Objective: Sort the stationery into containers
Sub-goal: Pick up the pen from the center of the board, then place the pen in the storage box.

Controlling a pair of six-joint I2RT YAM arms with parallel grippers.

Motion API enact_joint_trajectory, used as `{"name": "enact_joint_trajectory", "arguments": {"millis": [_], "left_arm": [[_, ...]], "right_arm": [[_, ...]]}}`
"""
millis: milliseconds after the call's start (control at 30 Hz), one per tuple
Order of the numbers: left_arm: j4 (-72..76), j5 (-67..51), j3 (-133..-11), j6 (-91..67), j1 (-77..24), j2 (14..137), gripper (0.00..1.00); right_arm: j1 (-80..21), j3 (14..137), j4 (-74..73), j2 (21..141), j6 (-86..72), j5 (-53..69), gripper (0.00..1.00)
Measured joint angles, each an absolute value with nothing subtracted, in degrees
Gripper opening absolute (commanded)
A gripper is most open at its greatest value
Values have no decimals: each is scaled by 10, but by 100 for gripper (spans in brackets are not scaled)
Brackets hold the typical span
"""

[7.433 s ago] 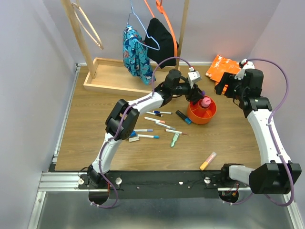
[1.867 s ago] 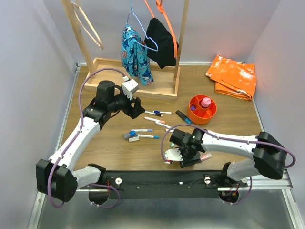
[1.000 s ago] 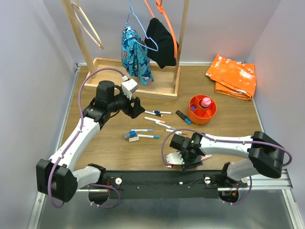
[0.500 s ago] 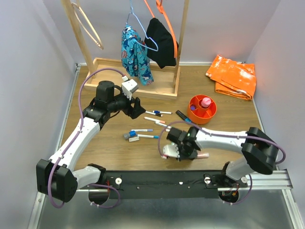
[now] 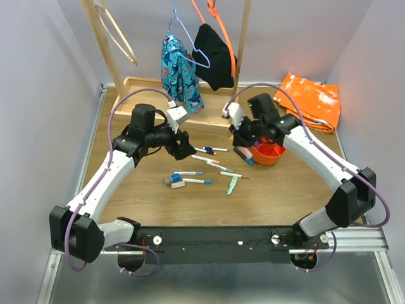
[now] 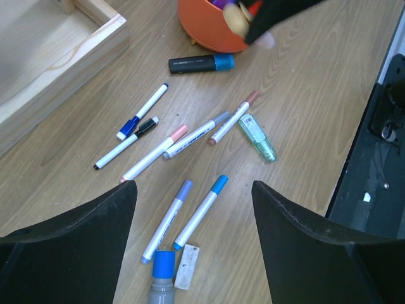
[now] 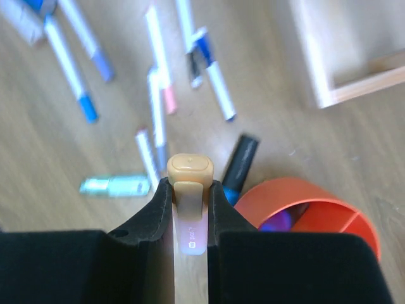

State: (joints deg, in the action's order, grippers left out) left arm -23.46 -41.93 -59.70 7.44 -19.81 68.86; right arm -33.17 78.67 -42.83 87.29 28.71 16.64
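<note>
My right gripper [image 7: 190, 185] is shut on a pale pink highlighter [image 7: 190, 221] with a tan-orange cap, held in the air beside the orange cup [image 7: 316, 199]. From above, that gripper [image 5: 244, 139] hangs just left of the cup [image 5: 271, 152]. A black highlighter [image 5: 243, 155] lies under it. Several white pens [image 5: 201, 151] and a mint-green piece [image 5: 232, 184] lie on the table. My left gripper [image 6: 193, 185] is open above two blue-capped pens [image 6: 199, 212], holding nothing; in the top view it [image 5: 185, 147] is behind the pens.
A wooden tray base [image 5: 149, 109] with posts and hanging clothes [image 5: 183, 73] stands at the back. An orange bag [image 5: 310, 98] lies at the back right. A grey tube with a blue cap [image 6: 161, 278] and a small white block [image 6: 186, 275] lie near the pens.
The right gripper shut on the pink highlighter near the table's front edge, lifted it and carried it back beside the orange cup. The left arm moved far to the left.
</note>
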Motion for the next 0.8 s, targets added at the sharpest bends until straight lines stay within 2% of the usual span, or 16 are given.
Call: {"name": "enact_joint_trajectory", "arguments": {"millis": [100,367,800], "left_arm": [[-236,-422,-603,75,-200,695,82],[-246,-423,-626,82,-200,727,82],[-241,-422,-646,82,-200,777,82]], "right_arm": [[-293,750,-345,842,251,181,1],[-269,684,-176,796,203,169,1],[-216,654,-74,827,203,113,1]]}}
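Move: The red bowl for the highlighter already held in the right hand lies about 7 cm ahead, 10 cm to its right and 15 cm below; the black marker is 3 cm ahead, 2 cm right, flat on the table 17 cm below. From the open left hand, some 22 cm above the table, the pink-capped pen lies about 6 cm ahead and 4 cm right, the black-capped pen 9 cm ahead and 3 cm right, the blue-capped marker 3 cm back and 1 cm right. Forward in a sweep of about 10 cm, bearing some 5 cm right, the right hand keeps its grip on the highlighter, rises 5 cm and then starts to sink near the bowl's far-left side, its fingers tipping up and swinging about 20 degrees clockwise. The left hand, fingers staying wide open, eases forward and a little down, about 3 cm in all, towards the loose pens without touching any. ##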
